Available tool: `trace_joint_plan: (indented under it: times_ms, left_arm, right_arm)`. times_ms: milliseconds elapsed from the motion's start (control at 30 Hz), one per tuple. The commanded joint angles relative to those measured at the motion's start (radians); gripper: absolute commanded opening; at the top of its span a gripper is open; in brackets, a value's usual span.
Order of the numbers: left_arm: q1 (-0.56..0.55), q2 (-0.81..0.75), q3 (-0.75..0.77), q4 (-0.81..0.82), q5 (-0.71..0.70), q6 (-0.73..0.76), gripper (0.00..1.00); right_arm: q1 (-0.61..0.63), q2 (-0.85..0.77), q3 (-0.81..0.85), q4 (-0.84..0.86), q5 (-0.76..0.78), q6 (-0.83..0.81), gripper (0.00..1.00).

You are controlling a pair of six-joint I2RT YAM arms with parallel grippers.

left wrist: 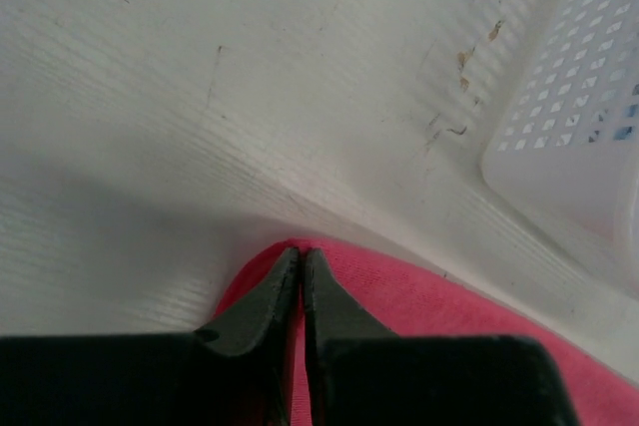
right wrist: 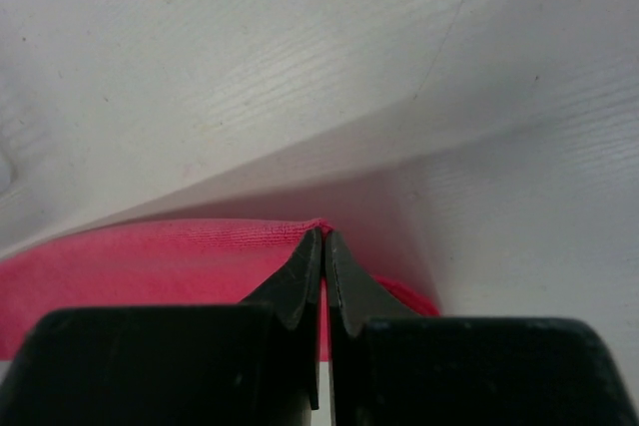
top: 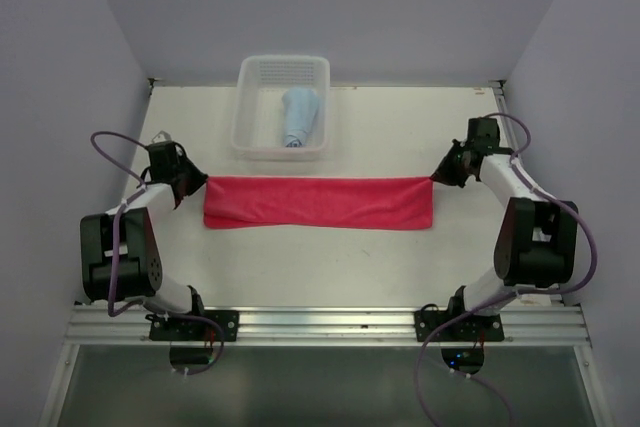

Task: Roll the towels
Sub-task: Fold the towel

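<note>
The pink-red towel (top: 320,202) lies folded into a long flat band across the middle of the table. My left gripper (top: 203,185) pinches its left end. In the left wrist view the jaws (left wrist: 302,251) stand almost together with pink cloth (left wrist: 419,296) in the slit between them. My right gripper (top: 435,180) is shut on the upper right corner; its wrist view shows the towel's edge (right wrist: 150,256) caught at the fingertips (right wrist: 323,233). The light blue towel (top: 299,117) lies rolled inside the white mesh basket (top: 250,142).
The basket stands at the back, just behind the towel's left half, and its corner (left wrist: 569,167) shows close to my left gripper. Grey walls close in the table on three sides. A metal rail (top: 320,325) runs along the near edge.
</note>
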Motion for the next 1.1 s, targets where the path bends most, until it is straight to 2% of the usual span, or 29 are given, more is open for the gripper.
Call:
trace_joint_plan:
  times_ms: [0,300,400,433,533,633,800,1067]
  left_arm:
    - [-0.003,0.036,0.042,0.076,-0.004,-0.005,0.1]
    - [-0.003,0.105,0.074,0.09,0.006,-0.009,0.15]
    - [-0.003,0.106,0.091,0.073,-0.006,-0.011,0.2]
    - [-0.005,0.103,0.097,0.07,-0.013,-0.008,0.23]
    - [-0.003,0.085,0.109,0.042,-0.03,-0.002,0.25]
    - [-0.002,0.066,0.118,0.027,-0.036,-0.003,0.27]
    - [-0.002,0.024,0.124,-0.007,0.011,-0.006,0.29]
    - [0.0,-0.079,0.143,-0.081,0.135,0.027,0.32]
  right_arm:
    - [-0.005,0.056,0.057,0.032,0.001,-0.013,0.0]
    - [-0.005,0.165,0.106,0.065,-0.007,-0.016,0.01]
    - [-0.005,0.194,0.126,0.064,-0.013,-0.023,0.08]
    - [-0.005,0.199,0.129,0.061,-0.015,-0.027,0.15]
    - [-0.005,0.2,0.135,0.059,-0.007,-0.036,0.28]
    - [-0.005,0.197,0.143,0.052,0.011,-0.049,0.34]
    - [-0.005,0.177,0.136,0.032,0.035,-0.078,0.35]
    - [-0.005,0.073,-0.024,0.079,0.019,-0.125,0.37]
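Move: The left hand pinches the red towel's far left corner; its table spot is about 2 cm ahead and 3 cm below. The right hand pinches the far right corner, its spot roughly 3 cm ahead and 4 cm below. The red towel's middle lies some 6 cm back and 29 cm right of the left hand, 29 cm left of the right one. The white basket's middle is about 19 cm ahead and 20 cm right of the left hand. Both hands edge down and forward, opening to free the towel's far corners; left then rises about 6 cm. ##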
